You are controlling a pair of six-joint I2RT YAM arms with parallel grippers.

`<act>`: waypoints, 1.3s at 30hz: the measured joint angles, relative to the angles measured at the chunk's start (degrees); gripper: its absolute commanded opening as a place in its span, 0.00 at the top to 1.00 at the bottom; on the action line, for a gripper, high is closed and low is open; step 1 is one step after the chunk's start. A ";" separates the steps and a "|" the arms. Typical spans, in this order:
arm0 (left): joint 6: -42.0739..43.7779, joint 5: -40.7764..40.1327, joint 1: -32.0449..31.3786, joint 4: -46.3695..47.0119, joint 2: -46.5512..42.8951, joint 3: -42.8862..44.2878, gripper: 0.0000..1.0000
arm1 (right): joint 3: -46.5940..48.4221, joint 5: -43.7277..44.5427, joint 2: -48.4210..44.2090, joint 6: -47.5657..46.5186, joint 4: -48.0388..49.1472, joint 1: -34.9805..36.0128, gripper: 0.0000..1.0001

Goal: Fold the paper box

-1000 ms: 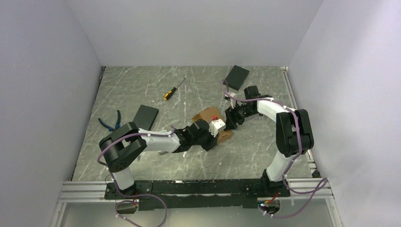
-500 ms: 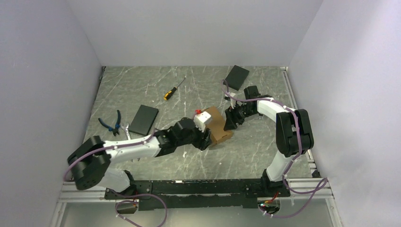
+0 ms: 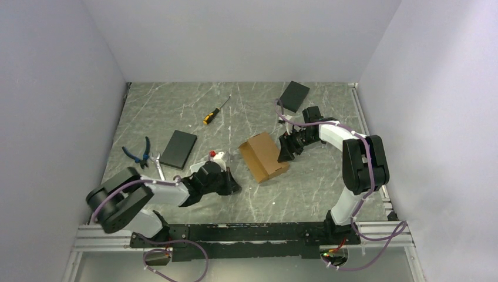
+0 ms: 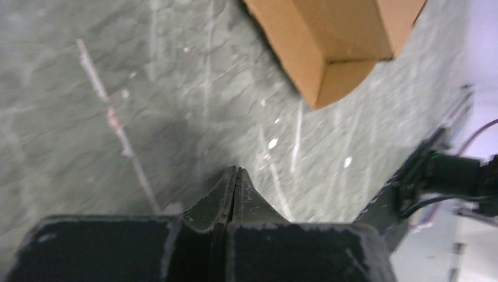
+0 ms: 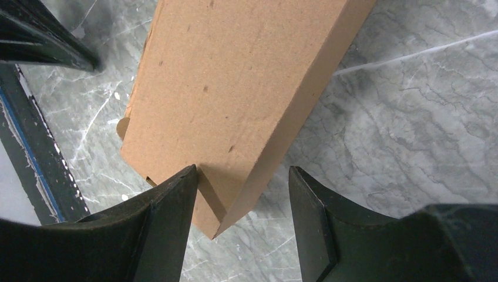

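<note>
The paper box (image 3: 263, 156), an open tan carton, lies flat mid-table; its corner shows in the left wrist view (image 4: 340, 41). My left gripper (image 3: 233, 187) is shut on nothing, low over the table, a short way near-left of the box, with its tips (image 4: 235, 170) pressed together. My right gripper (image 3: 286, 150) stands open at the box's right end. In the right wrist view a box (image 5: 235, 76) corner pokes between its jaws (image 5: 241, 182). One finger (image 5: 170, 200) touches the cardboard and the other finger (image 5: 308, 205) stands apart from it.
A black slab (image 3: 179, 148), blue pliers (image 3: 138, 150) and a small wrench (image 3: 157, 165) lie at the left. A yellow-handled screwdriver (image 3: 216, 110) and a second black slab (image 3: 293, 95) lie toward the back. Grey walls close in three sides.
My left arm has pulled back from over the box toward the near left and its gripper has shut. The box now lies uncovered. The right arm has not moved.
</note>
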 measured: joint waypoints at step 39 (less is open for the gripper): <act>-6.10 0.66 -1.57 -28.09 23.61 36.94 0.95 | 0.31 0.33 0.24 0.02 -0.20 0.22 0.39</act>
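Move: The box's long left-hand flap, slanting out at its open side, has its middle about 9 cm ahead and 5 cm to the right of the left hand, nearly level with the fingers. The box body is about 12 cm ahead and 9 cm right; the metal tin is roughly 4 cm ahead and 14 cm left, and the dark slab some 14 cm ahead and 22 cm left. From the right hand the flap lies about 11 cm left, 1 cm back and 3 cm lower. The box's outstanding flap is pushed up towards the lid edge by the left hand, its shut fingers sweeping low about 10 cm to the right and 5 cm forward, flattening at first, then rising slightly and tipping steeply down by some 25 degrees. They then draw back left about 2 cm and sink slightly. The right hand stays put, fingers open, one still on the lid's near right corner. ##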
